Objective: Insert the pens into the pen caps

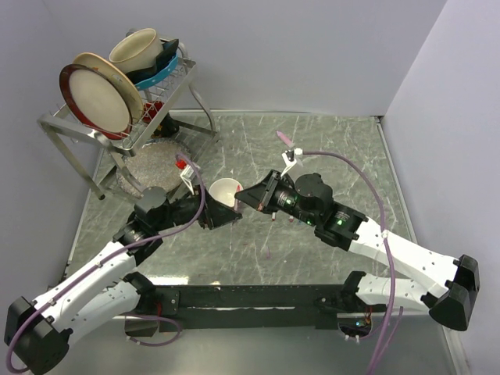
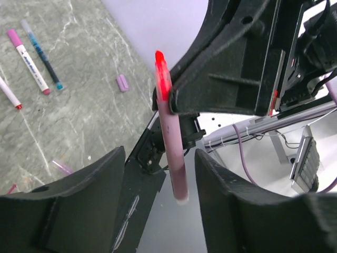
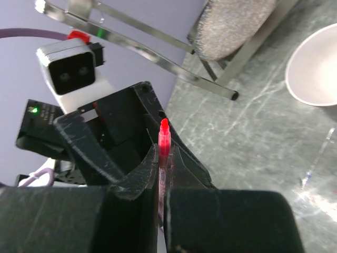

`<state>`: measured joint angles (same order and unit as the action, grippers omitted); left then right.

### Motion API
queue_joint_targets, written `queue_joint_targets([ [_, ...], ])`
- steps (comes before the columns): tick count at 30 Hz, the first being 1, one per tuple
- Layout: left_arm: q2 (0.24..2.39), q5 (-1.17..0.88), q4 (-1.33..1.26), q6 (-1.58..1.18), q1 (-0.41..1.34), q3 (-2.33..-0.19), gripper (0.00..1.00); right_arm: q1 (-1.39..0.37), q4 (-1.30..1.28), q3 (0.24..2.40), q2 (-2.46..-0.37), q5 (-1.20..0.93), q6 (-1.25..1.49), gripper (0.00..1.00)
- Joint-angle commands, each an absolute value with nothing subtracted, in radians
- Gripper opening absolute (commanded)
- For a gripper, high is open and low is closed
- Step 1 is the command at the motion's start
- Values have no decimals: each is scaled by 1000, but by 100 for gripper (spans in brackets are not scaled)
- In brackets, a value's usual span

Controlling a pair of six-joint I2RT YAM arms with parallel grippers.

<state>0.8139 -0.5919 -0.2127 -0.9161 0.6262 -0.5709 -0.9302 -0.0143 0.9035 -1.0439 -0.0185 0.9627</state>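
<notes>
My right gripper (image 3: 164,154) is shut on a pen (image 3: 164,136) with a red tip and a pale pink barrel, held upright between the pads. In the left wrist view the same pen (image 2: 174,153) hangs from the right gripper (image 2: 171,101), and its blunt tail end sits between the open fingers of my left gripper (image 2: 159,158) without touching them. In the top view the two grippers, left (image 1: 223,215) and right (image 1: 248,200), meet tip to tip beside the white bowl (image 1: 226,192). A lilac pen cap (image 2: 122,83) and three pens (image 2: 31,67) lie on the table.
A metal dish rack (image 1: 117,117) with plates and a cup stands at the back left, with a round dish of pale grains under it. A pink pen (image 1: 285,139) lies at the back middle. Side walls close the table in left and right.
</notes>
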Motion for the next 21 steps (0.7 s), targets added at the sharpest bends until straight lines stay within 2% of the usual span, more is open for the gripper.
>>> queue_joint_targets([
  [1, 810, -615, -298, -954, 630, -575, 56, -960, 71, 896, -1031, 29, 979, 0],
  [4, 816, -626, -304, -962, 630, -578, 42, -974, 66, 899, -1028, 43, 970, 0],
  [5, 818, -636, -307, -962, 629, -578, 29, -979, 69, 897, -1028, 41, 968, 0],
  [7, 822, -644, -304, -960, 630, -578, 16, -980, 74, 899, -1028, 31, 960, 0],
  [8, 819, -643, -292, -959, 630, -578, 4, -986, 71, 905, -1026, 23, 957, 1],
  [10, 810, -627, -262, -940, 630, -577, 1, -989, 42, 913, -1022, 28, 957, 10],
  [11, 796, -606, -244, -931, 630, -577, 1, -989, 31, 914, -1017, 28, 956, 25],
  [14, 750, -581, -175, -882, 630, -568, 1, -991, -32, 911, -979, 41, 953, 43],
  [17, 694, -532, -65, -806, 630, -574, 1, -991, -150, 911, -939, 89, 971, 48],
  [21, 623, -442, 135, -649, 630, -604, 1, -994, -380, 926, -951, 123, 971, 48],
])
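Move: The upright pink-bodied red pen, held near its top by the right fingers, already stands between the left hand's open fingers, its middle about 2 cm above and 1 cm ahead of that hand; from the right hand the middle is some 2 cm below, 1 cm back and 1 cm left. The bowl lies roughly 14 cm ahead, 5 cm left and 24 cm below the left hand; a red-capped pen about 14 cm ahead, 11 cm right, 26 cm below it. Left pinches the pen; right opens, lets go and retreats back-right about 3 cm while left draws 2 cm leftward. ##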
